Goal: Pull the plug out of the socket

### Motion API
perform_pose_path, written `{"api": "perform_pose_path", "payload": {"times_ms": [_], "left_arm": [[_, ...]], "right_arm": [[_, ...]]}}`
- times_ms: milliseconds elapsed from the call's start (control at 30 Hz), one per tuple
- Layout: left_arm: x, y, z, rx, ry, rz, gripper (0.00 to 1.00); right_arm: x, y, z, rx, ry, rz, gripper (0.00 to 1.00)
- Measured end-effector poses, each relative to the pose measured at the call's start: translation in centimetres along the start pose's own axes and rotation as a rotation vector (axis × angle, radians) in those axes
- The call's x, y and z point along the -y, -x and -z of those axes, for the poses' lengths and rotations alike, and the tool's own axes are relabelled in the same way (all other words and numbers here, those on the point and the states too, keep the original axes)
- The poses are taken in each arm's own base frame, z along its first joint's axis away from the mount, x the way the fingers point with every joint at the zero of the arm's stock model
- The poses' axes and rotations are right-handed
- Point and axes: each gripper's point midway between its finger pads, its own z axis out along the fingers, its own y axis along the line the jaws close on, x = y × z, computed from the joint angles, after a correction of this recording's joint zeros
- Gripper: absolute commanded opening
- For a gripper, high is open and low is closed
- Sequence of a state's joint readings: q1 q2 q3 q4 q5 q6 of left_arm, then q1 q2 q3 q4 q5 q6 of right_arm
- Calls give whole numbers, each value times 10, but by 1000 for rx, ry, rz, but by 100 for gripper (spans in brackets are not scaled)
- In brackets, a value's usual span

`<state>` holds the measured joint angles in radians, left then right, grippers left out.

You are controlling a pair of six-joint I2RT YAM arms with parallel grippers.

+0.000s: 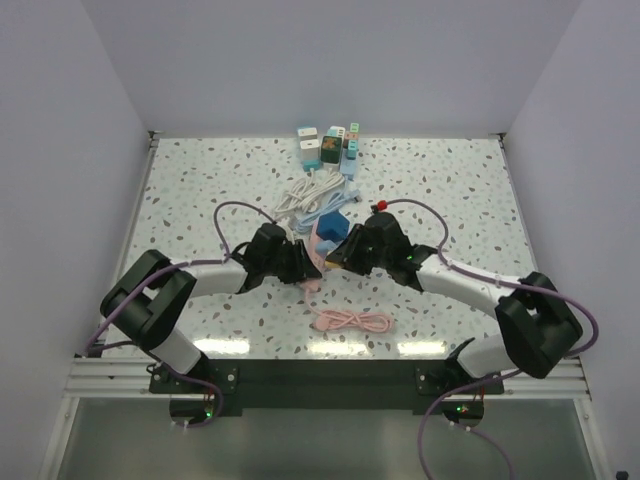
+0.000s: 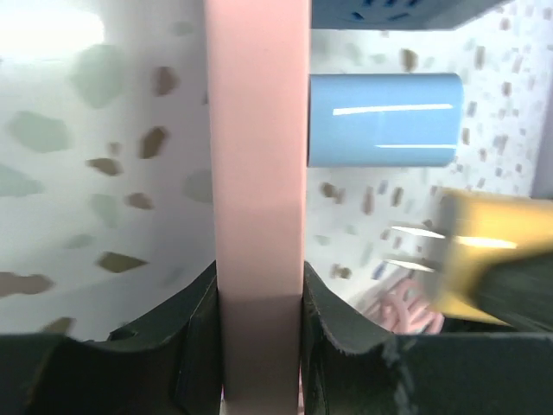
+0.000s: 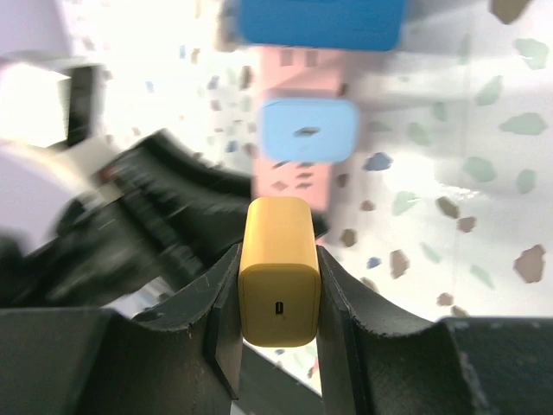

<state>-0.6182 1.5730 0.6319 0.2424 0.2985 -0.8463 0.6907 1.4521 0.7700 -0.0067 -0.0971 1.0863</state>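
My left gripper (image 2: 259, 285) is shut on a pink socket strip (image 2: 259, 156), which runs straight up the left wrist view. A light blue plug (image 2: 384, 119) sticks out of the strip's side. My right gripper (image 3: 276, 259) is shut on a yellow plug (image 3: 278, 277). In the left wrist view the yellow plug (image 2: 497, 259) shows bare metal prongs, with a gap between them and the strip. In the top view both grippers (image 1: 300, 262) (image 1: 345, 250) meet at the pink strip (image 1: 325, 238) in mid-table.
A dark blue plug (image 3: 320, 22) sits at the strip's far end. A coiled pink cable (image 1: 350, 320) lies near the front. White cables (image 1: 308, 195) and several small chargers (image 1: 330, 145) lie at the back.
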Motion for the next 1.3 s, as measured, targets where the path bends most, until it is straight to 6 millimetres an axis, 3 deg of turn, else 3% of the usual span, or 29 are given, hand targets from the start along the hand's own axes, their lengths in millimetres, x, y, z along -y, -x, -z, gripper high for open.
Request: {"api": "perform_pose_path", "payload": {"times_ms": [67, 200, 300, 367, 433, 567, 700, 800, 900, 1067, 1100, 1167, 1200, 1300], "left_arm": [[-20, 1, -3, 1, 58, 19, 0], [-26, 6, -4, 21, 80, 29, 0], [-26, 8, -3, 27, 81, 28, 0], [-26, 8, -1, 28, 85, 19, 0], [-24, 8, 6, 34, 86, 11, 0], [-15, 9, 31, 66, 66, -24, 0], [-4, 16, 57, 123, 35, -54, 0], [-1, 20, 75, 165, 29, -71, 0], [-8, 25, 87, 192, 48, -73, 0], [-33, 27, 97, 200, 118, -38, 0], [-37, 26, 98, 198, 132, -30, 0], [-45, 24, 100, 190, 155, -19, 0], [-47, 24, 100, 188, 163, -14, 0], [-49, 23, 101, 186, 169, -9, 0]], "right_arm": [[-11, 4, 13, 14, 47, 0, 0], [-26, 6, 32, 15, 123, 9, 0], [-17, 11, 46, 32, 103, 4, 0], [-7, 30, 59, 89, 74, -16, 0], [14, 66, 74, 200, 9, -61, 0], [77, 146, 98, 418, -230, -169, 0], [142, 204, 100, 502, -475, -276, 0], [191, 232, 93, 510, -633, -346, 0], [229, 246, 91, 512, -737, -403, 0], [269, 265, 95, 531, -818, -474, 0], [273, 266, 96, 533, -823, -483, 7], [278, 269, 99, 541, -824, -496, 30], [279, 271, 100, 544, -820, -500, 61], [280, 275, 102, 550, -801, -506, 87]]}}
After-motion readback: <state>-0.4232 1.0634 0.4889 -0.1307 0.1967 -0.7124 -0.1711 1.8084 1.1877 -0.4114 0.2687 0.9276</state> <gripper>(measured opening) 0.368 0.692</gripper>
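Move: The yellow plug is already out of the pink strip, in the right gripper. Its goal, an empty patch of table, lies about 38 cm right, 15 cm ahead and 6 cm below. From that gripper the light blue plug is some 5 cm ahead and 3 cm left, the dark blue plug 12 cm straight ahead, the pink cable coil 13 cm back and 6 cm right. The yellow plug sits about 6 cm right, 2 cm ahead and 4 cm above the left gripper. Keep the right gripper shut on the yellow plug, lift it about 5 cm clear of the strip, then sweep it right and forward to the empty table, turning some 55 degrees clockwise and sinking towards the end; there open the fingers. Meanwhile keep the left grip on the pink strip and, after a small dip, raise it and carry it about 11 cm left, lowering slightly at the end. ##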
